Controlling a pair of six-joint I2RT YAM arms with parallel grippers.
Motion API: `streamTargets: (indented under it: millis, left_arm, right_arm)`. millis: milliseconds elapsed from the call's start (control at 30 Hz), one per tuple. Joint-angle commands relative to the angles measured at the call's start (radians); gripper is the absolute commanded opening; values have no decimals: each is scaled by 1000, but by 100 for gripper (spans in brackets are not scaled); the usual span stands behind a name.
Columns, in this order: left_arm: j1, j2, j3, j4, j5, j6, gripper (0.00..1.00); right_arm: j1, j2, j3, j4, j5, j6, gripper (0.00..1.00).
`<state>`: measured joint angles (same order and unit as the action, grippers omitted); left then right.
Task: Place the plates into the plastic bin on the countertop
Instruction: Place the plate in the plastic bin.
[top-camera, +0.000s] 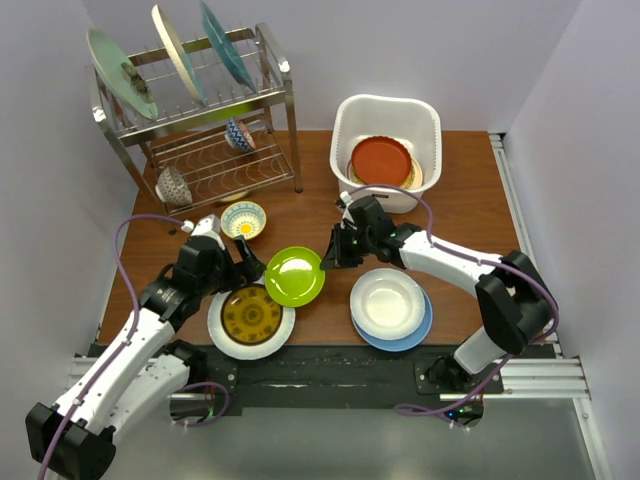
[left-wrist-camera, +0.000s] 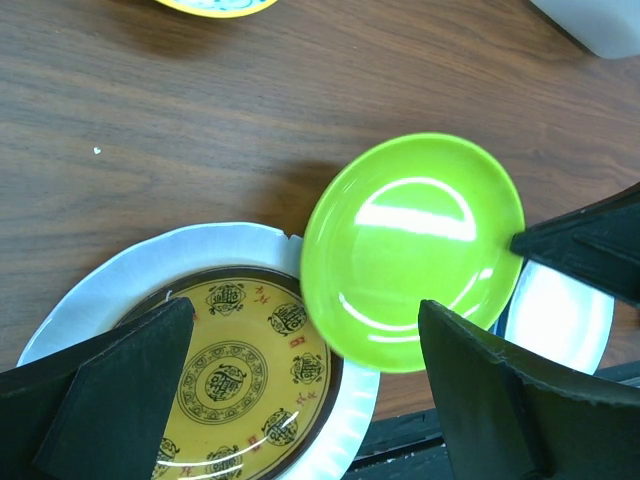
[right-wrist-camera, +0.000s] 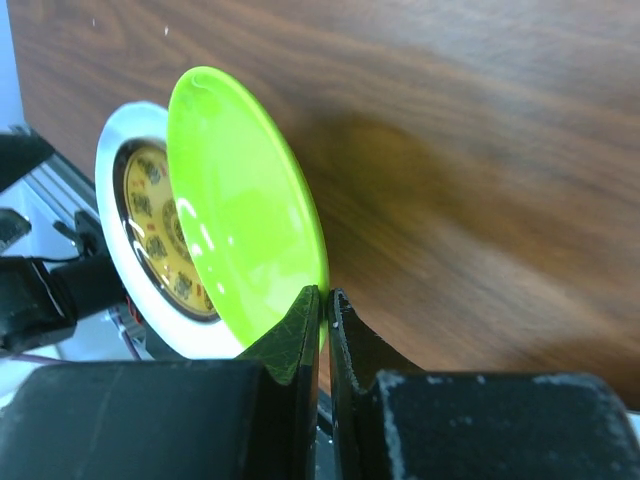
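Observation:
My right gripper (top-camera: 327, 262) (right-wrist-camera: 325, 295) is shut on the rim of a lime green plate (top-camera: 294, 276) (left-wrist-camera: 410, 250) (right-wrist-camera: 240, 200), holding it tilted above the wooden countertop. To its left my left gripper (top-camera: 243, 268) (left-wrist-camera: 305, 310) stands open over a brown patterned plate (top-camera: 252, 317) (left-wrist-camera: 235, 370) (right-wrist-camera: 150, 225), which lies on a white plate (top-camera: 222, 336) (left-wrist-camera: 120, 270). A white plate (top-camera: 388, 302) rests on a blue plate (top-camera: 412, 336) at the front right. The white plastic bin (top-camera: 340, 130) stands at the back and holds stacked plates, a reddish-brown one (top-camera: 381, 160) on top.
A steel wire dish rack (top-camera: 283, 95) at the back left holds three upright plates on its top tier and a bowl and a cup lower down. A small yellow-and-blue bowl (top-camera: 243, 219) sits just behind my left gripper. White walls close in both sides.

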<state>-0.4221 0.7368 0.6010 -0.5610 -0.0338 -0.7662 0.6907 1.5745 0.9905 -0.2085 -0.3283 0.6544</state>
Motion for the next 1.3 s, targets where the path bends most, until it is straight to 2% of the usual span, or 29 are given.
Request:
streamTargets:
  millis: [0, 733, 1267]
  left_arm:
    - [-4, -1, 48, 10, -15, 19, 100]
    - [-4, 12, 42, 12, -9, 31, 100]
    - [-4, 19, 25, 26, 5, 39, 100]
  right_arm:
    - [-40, -56, 26, 41, -48, -4, 0]
    - [-189, -47, 158, 55, -109, 10, 0]
    - [-371, 13, 319, 80, -166, 56, 0]
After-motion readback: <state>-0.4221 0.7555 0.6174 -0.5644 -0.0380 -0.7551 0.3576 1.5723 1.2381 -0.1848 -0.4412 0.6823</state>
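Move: The right hand's fingers already pinch the green plate by its right edge. From this hand the plastic bin's middle lies about 25 cm ahead and 14 cm to the right, slightly lower. The flowered bowl is some 12 cm ahead and 20 cm left, and the white plate stack 8 cm back and 15 cm right, both roughly 11 cm lower. From the left hand the bin is around 25 cm ahead and 31 cm right. Keeping its shut-finger pinch on the green plate's rim, the right hand carries it forward about 13 cm and some 7 cm to the right, towards the near left corner of the plastic bin. It goes almost level at first, then climbs steadily by roughly 11 cm, while the wrist turns clockwise about 15 degrees and tips up a little. ##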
